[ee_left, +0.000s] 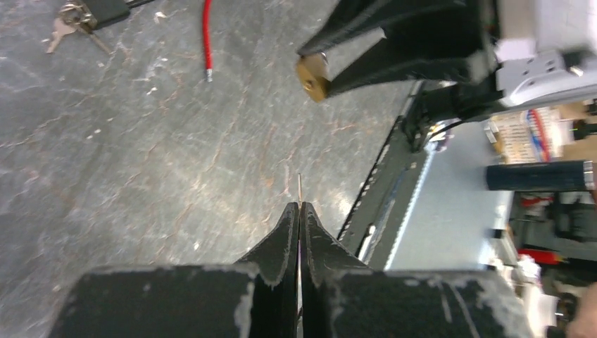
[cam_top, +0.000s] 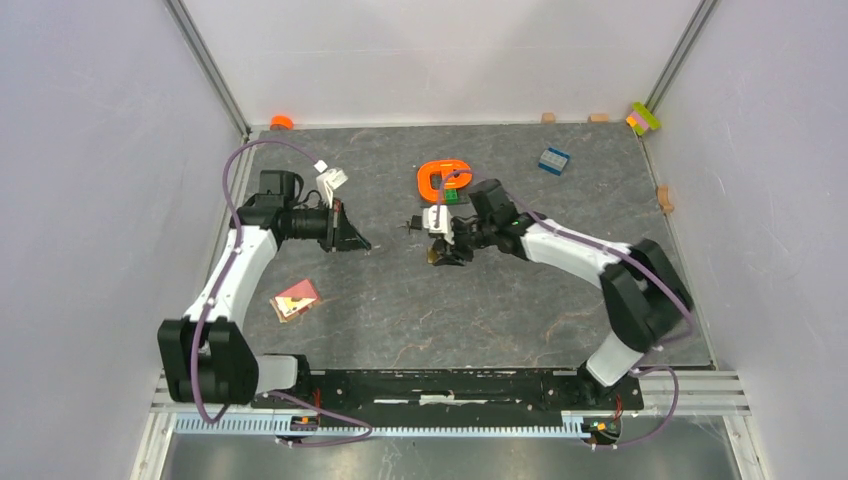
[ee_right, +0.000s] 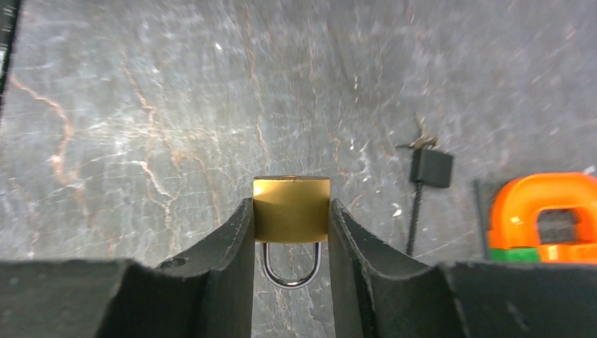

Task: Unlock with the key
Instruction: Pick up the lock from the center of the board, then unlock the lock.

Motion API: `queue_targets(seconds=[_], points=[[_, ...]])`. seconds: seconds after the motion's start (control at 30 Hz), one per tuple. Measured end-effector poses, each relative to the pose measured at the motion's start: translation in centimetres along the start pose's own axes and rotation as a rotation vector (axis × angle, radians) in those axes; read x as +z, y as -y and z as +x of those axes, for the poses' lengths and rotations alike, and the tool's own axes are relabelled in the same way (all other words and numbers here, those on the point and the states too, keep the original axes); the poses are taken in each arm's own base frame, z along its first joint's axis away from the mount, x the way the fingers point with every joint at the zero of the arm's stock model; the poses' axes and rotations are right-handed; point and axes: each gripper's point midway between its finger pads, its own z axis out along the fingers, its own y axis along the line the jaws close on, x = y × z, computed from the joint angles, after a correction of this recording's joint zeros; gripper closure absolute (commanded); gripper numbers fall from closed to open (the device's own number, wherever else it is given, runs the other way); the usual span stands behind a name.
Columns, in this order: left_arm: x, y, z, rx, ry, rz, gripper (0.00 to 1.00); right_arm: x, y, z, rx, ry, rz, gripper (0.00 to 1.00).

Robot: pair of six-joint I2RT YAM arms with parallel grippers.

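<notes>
A brass padlock with a steel shackle is clamped between the fingers of my right gripper, body pointing away from the wrist and shackle toward it. In the top view this gripper holds the padlock just above the table's middle. My left gripper is shut on the key, whose thin blade sticks out edge-on past the fingertips. In the left wrist view the padlock hangs ahead of the key, well apart from it. From above, the left gripper sits left of the padlock.
A black lock with a bunch of keys lies behind the right gripper, next to an orange ring-shaped plastic piece. A blue block sits at the back right. A red and tan card lies by the left arm.
</notes>
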Motion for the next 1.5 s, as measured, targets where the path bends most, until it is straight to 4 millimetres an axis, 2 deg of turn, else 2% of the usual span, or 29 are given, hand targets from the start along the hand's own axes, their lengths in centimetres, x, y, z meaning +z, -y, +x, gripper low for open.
queue_targets(seconds=[0.17, 0.37, 0.47, 0.63, 0.73, 0.87, 1.13, 1.5], points=[[1.6, 1.0, -0.8, -0.111, -0.061, 0.122, 0.98, -4.3, -2.0, -4.9, -0.156, 0.132, 0.012, 1.0], [3.0, 5.2, -1.6, -0.124, -0.143, 0.268, 0.98, -7.7, -4.9, -8.0, -0.273, 0.221, 0.005, 1.0], [3.3, 7.2, -1.8, -0.113, -0.17, 0.319, 0.98, -8.4, -5.5, -8.6, -0.308, 0.241, -0.009, 1.0], [4.2, 10.5, -1.2, -0.108, -0.238, 0.389, 0.98, -8.5, -6.3, -8.1, -0.311, 0.23, -0.043, 1.0], [4.6, 11.8, -0.8, -0.128, -0.268, 0.414, 0.98, -8.5, -6.4, -7.8, -0.305, 0.22, -0.044, 1.0], [5.3, 11.9, -1.2, -0.159, -0.261, 0.416, 0.98, -8.5, -5.9, -7.7, -0.295, 0.207, -0.023, 1.0], [6.6, 11.6, -0.3, -0.251, -0.278, 0.411, 0.98, -8.7, -4.8, -7.6, -0.265, 0.183, 0.028, 1.0], [7.5, 11.2, -0.9, -0.212, -0.248, 0.382, 0.98, -8.8, -4.5, -8.0, -0.255, 0.191, 0.041, 1.0]])
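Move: The left hand holds the key; the lock lies about 16 cm to its right, 2 cm ahead and some 7 cm lower, already clear of the table in the right hand's grip. From the right hand, the key is about 14 cm left, 1 cm back and 6 cm higher. On the table 9 cm below the right hand, the black block is about 13 cm ahead and 5 cm left, and the red cable some 8 cm ahead, 2 cm right. Up by about 10 cm and back some 8, the right hand carries the still pinched lock, drifting 3 cm right and easing 2 cm forward again, fingers tilting up a little. The left hand brings the key some 12 cm right towards the lock, rising and drawing back about 4 cm each, its fingers swinging clockwise; both grips stay shut. ##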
